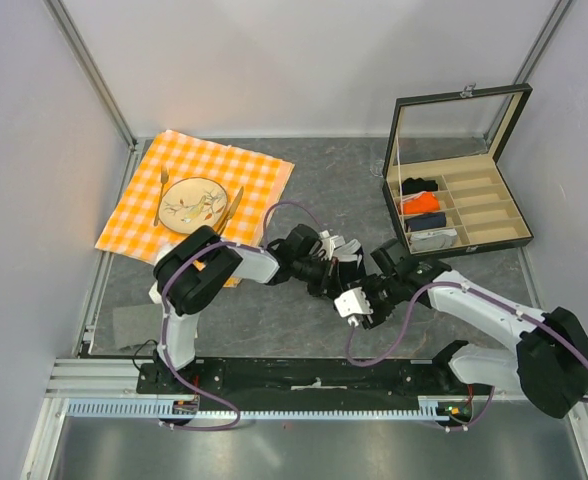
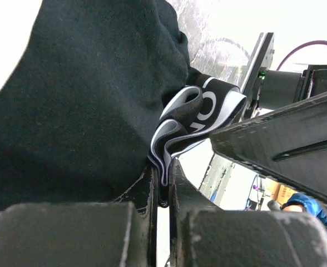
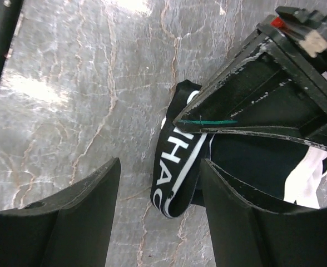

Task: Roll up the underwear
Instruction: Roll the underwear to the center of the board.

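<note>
The underwear (image 2: pixel 85 100) is black fabric with a black-and-white lettered waistband (image 2: pixel 205 114), and it lies on the grey table. My left gripper (image 2: pixel 163 173) is shut on a folded loop of that waistband. In the right wrist view the waistband (image 3: pixel 177 161) is between the spread fingers of my right gripper (image 3: pixel 160 164), close to the right finger (image 3: pixel 236 211); contact cannot be made out. The right gripper is open. The left gripper's fingers (image 3: pixel 247 105) hold the fabric just above. In the top view both grippers meet at mid-table, left (image 1: pixel 336 252) and right (image 1: pixel 372 285), and hide part of the garment.
An open compartment box (image 1: pixel 489 235) stands at the right rear with a black roll (image 1: pixel 420 186), an orange roll (image 1: pixel 421 204) and other rolled garments. An orange checked cloth (image 1: pixel 259 175) at the left rear carries a plate (image 1: pixel 194 205), fork and knife.
</note>
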`<control>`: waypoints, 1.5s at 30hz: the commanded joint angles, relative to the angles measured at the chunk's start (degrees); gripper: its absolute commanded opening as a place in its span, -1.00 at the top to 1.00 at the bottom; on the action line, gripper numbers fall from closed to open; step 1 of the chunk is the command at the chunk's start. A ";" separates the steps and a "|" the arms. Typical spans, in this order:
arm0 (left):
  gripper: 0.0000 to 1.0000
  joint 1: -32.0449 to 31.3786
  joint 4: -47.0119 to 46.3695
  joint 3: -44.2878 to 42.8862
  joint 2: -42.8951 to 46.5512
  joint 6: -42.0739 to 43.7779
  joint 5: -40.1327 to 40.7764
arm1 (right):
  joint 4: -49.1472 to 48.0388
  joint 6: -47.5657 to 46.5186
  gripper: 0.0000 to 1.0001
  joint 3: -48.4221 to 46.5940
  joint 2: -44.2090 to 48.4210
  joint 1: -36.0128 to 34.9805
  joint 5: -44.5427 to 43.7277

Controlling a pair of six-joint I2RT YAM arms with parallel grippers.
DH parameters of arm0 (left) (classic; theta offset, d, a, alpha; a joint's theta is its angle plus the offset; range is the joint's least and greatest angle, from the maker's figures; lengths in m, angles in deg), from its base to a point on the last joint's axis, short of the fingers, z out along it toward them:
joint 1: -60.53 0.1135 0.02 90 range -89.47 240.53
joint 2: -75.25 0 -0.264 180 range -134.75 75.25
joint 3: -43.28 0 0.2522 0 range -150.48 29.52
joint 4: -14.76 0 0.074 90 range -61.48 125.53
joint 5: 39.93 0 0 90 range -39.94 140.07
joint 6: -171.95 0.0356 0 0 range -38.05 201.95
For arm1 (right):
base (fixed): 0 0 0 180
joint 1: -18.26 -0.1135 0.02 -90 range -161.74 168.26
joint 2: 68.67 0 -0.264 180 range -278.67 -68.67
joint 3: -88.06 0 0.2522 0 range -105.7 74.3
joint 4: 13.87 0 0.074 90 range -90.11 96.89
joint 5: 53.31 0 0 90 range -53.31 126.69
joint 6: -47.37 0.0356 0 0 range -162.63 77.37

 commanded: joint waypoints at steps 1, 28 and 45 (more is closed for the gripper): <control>0.97 0.47 6.17 -1.96 -3.09 -3.04 2.28 | -8.49 0.07 -0.33 2.34 -2.53 -0.95 -5.20; -0.25 -6.81 -47.40 45.74 36.10 23.65 23.27 | 23.74 1.48 0.70 -17.33 -27.13 1.60 11.55; -0.32 -28.97 -32.61 30.04 25.13 56.80 41.83 | 30.88 2.35 0.63 -26.92 -41.92 5.73 15.71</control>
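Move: The left fingers already pinch the left end of the rolled underwear waistband; its free right end lies about 7 cm to the right, level with that hand. From the open right hand that end is some 3 cm ahead, 1 cm left and 4 cm below. The underwear's white trim is about 14 cm ahead of the right hand and 3 cm left, on the board; the open box sits roughly 22 cm ahead and 20 cm right. The right fingers pinch the free right end of the waistband roll after dipping about 4 cm forward and down. As they close, the left fingers open and let go; the right hand then draws back some 6 cm, twisting about 50 degrees top-forward. Meanwhile the left hand lifts, swings out left and back around the roll's left side, then returns right, open, untwisting about 75 degrees. ##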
